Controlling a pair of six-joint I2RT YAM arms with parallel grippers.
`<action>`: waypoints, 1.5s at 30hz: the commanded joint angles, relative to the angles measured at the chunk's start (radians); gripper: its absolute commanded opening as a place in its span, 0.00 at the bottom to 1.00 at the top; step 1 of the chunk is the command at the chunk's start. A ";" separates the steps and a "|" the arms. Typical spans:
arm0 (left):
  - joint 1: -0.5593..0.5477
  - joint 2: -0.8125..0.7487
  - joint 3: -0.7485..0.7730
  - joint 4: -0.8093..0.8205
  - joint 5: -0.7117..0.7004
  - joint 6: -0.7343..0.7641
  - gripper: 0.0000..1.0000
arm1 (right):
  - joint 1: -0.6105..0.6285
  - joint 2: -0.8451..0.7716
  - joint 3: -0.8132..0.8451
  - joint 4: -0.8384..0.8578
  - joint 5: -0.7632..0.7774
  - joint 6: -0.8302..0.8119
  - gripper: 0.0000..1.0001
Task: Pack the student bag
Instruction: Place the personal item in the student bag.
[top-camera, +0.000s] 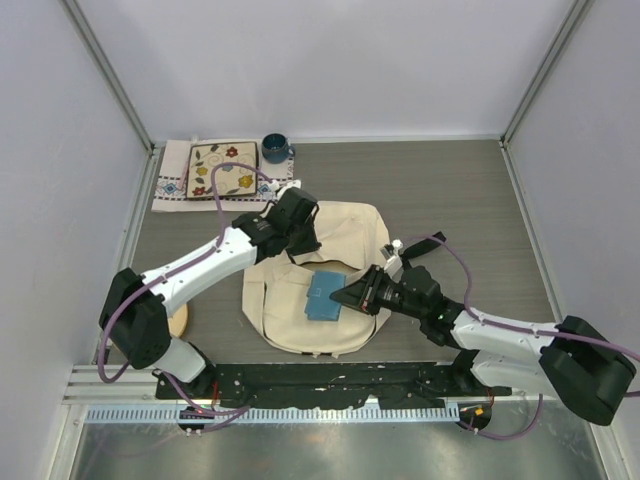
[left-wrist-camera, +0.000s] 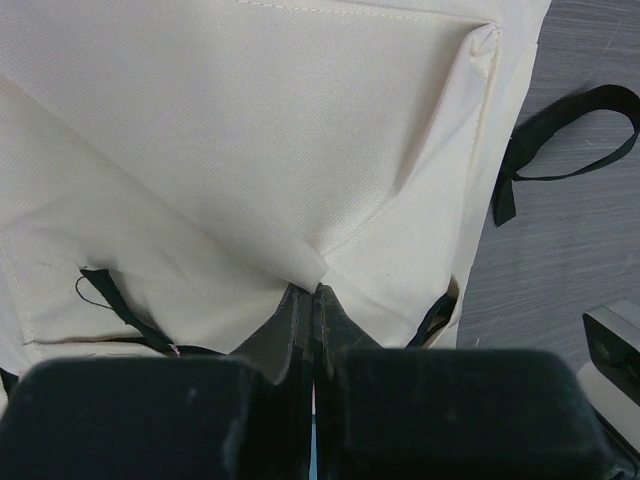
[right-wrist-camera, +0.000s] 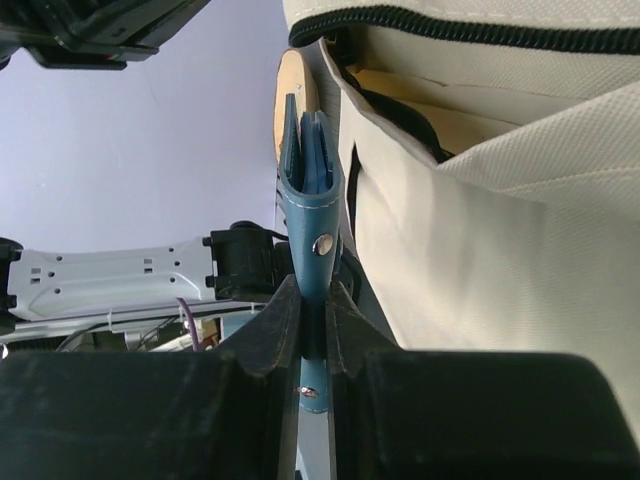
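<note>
The student bag (top-camera: 345, 225) lies flat mid-table, cream fabric with a black zipper (right-wrist-camera: 460, 25) along its open mouth. My left gripper (top-camera: 303, 250) is at the bag's upper left, shut on a pinched fold of the cream fabric (left-wrist-camera: 312, 292) and pulling it into a ridge (left-wrist-camera: 400, 170). A blue case with metal rivets (top-camera: 324, 296) hangs over the bag's lower middle, held flat. My right gripper (top-camera: 342, 297) is shut on it; in the right wrist view the case (right-wrist-camera: 310, 190) rises from between the jaws (right-wrist-camera: 313, 300), right beside the bag's opening (right-wrist-camera: 400, 110).
At the back left, a floral tile (top-camera: 225, 172) lies on a patterned cloth (top-camera: 172, 188), with a dark blue mug (top-camera: 275, 150) beside it. A round wooden disc (top-camera: 180, 322) sits near the left arm's base. One black bag strap (left-wrist-camera: 570, 130) loops onto the grey table.
</note>
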 joint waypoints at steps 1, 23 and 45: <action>0.003 -0.069 0.036 0.067 0.031 0.015 0.00 | 0.006 0.059 -0.001 0.241 0.028 0.057 0.01; 0.016 -0.128 0.001 0.077 0.031 0.016 0.00 | -0.010 0.267 -0.081 0.527 0.079 0.200 0.01; 0.016 -0.217 -0.070 0.132 0.084 -0.079 0.00 | -0.045 0.113 -0.092 0.353 0.448 0.225 0.01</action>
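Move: The right hand already holds the blue personal item, its middle roughly 5 cm to the left and 1 cm ahead. The bag's zipped mouth lies about 7 cm ahead and 5 cm left of that hand, slightly below it; the black strap is some 10 cm ahead and 19 cm right, down on the table. For the left hand, already pinching the mouth's upper edge, the mouth is about 4 cm back, 3 cm right and 3 cm below. Right hand carries the item about 6 cm forward into the bag's mouth while left lifts its edge 3 cm. ##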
